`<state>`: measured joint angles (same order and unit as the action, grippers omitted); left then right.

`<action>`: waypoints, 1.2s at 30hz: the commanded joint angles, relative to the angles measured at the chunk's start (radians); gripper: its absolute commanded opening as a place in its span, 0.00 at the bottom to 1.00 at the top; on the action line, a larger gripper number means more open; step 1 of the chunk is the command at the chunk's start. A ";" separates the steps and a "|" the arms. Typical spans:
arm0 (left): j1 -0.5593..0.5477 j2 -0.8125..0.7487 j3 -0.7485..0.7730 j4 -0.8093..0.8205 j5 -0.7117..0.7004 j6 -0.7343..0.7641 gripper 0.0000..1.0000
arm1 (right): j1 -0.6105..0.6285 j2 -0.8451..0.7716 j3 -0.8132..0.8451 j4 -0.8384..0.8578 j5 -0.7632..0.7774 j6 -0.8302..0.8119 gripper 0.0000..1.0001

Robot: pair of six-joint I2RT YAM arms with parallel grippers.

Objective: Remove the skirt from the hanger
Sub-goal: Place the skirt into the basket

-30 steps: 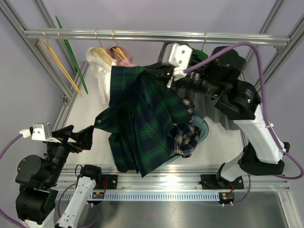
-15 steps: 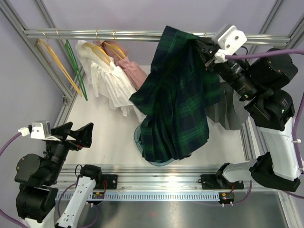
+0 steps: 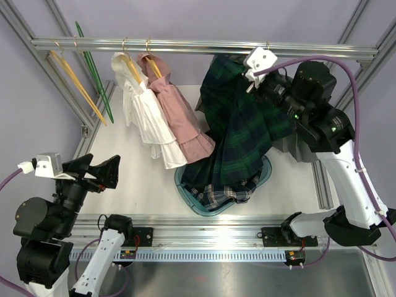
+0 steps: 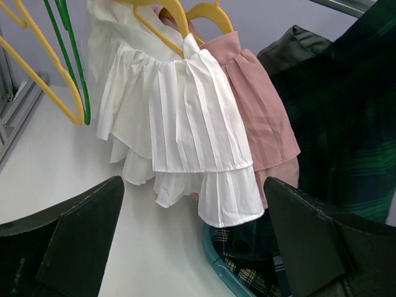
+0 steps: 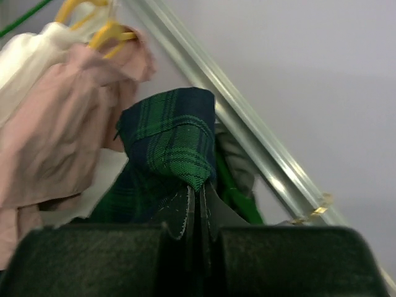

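Note:
My right gripper is shut on the waistband of the dark green plaid skirt, high up just below the rail. From there the skirt hangs down, and its hem lies in the teal basket. In the right wrist view the plaid fabric is pinched between the shut jaws of this gripper, and a green hanger shows just behind it. My left gripper stands open at the near left, far from the skirt; the left wrist view shows nothing held in this gripper.
A white skirt and a pink skirt hang on yellow hangers at the rail's left. Empty yellow hangers and a green one hang farther left. A grey garment hangs behind the plaid skirt. The basket holds checked cloth.
The right gripper swung the plaid skirt from the table's middle up to the right, then back left below the rail. The white and pink skirts hang uncovered now. The left arm stayed put.

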<state>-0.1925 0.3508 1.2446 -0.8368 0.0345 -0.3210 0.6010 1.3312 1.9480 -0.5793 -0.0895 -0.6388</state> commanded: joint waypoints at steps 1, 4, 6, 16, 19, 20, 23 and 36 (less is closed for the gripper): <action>-0.002 0.002 0.027 0.022 0.005 0.011 0.99 | -0.001 -0.089 -0.058 0.016 -0.249 0.074 0.00; -0.004 -0.001 0.023 0.024 0.004 0.008 0.99 | -0.001 -0.134 -0.153 0.047 -0.376 0.161 0.00; -0.002 0.001 0.021 0.025 0.005 0.008 0.99 | -0.001 -0.153 -0.214 0.079 -0.420 0.217 0.00; -0.004 -0.001 -0.005 0.036 -0.004 0.007 0.99 | -0.001 -0.280 -0.537 0.191 -0.662 0.406 0.00; -0.002 0.002 -0.016 0.047 -0.001 0.007 0.99 | 0.000 -0.277 -0.596 0.151 -0.772 0.358 0.00; -0.004 0.004 -0.017 0.053 0.001 0.007 0.99 | 0.002 -0.267 -0.625 0.136 -0.805 0.347 0.00; -0.002 0.014 -0.016 0.061 0.008 0.008 0.99 | 0.081 -0.244 -0.673 0.038 -0.811 0.227 0.00; -0.002 -0.003 -0.042 0.071 0.018 -0.016 0.99 | 0.327 -0.146 -0.978 0.005 -0.572 -0.066 0.00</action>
<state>-0.1925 0.3489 1.2182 -0.8143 0.0338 -0.3233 0.9199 1.1343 0.9909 -0.6060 -0.7223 -0.6594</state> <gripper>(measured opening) 0.988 0.032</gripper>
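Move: Almost under the right hand, which pinches the dark green plaid skirt by a gathered edge, the basket's middle lies some 48 cm down, about 7 cm back and 2 cm to the left, with the navy plaid skirt already in it, 3 cm nearer the base. The gray skirt hangs about 4 cm ahead, 9 cm right and 16 cm down; the pink skirt 3 cm ahead, 15 cm left, equally low. From the left hand the basket lies about 12 cm ahead, 35 cm right and 36 cm down. Sweeping down and back towards the basket, the right hand lowers the dark green plaid skirt about 33 cm while drawing back some 21 cm and going 9 cm left, the drop quickest towards the end. The wrist turns counter-clockwise and tips down, so the fingers end up pointing left and slanting down; they stay shut on the cloth throughout. ##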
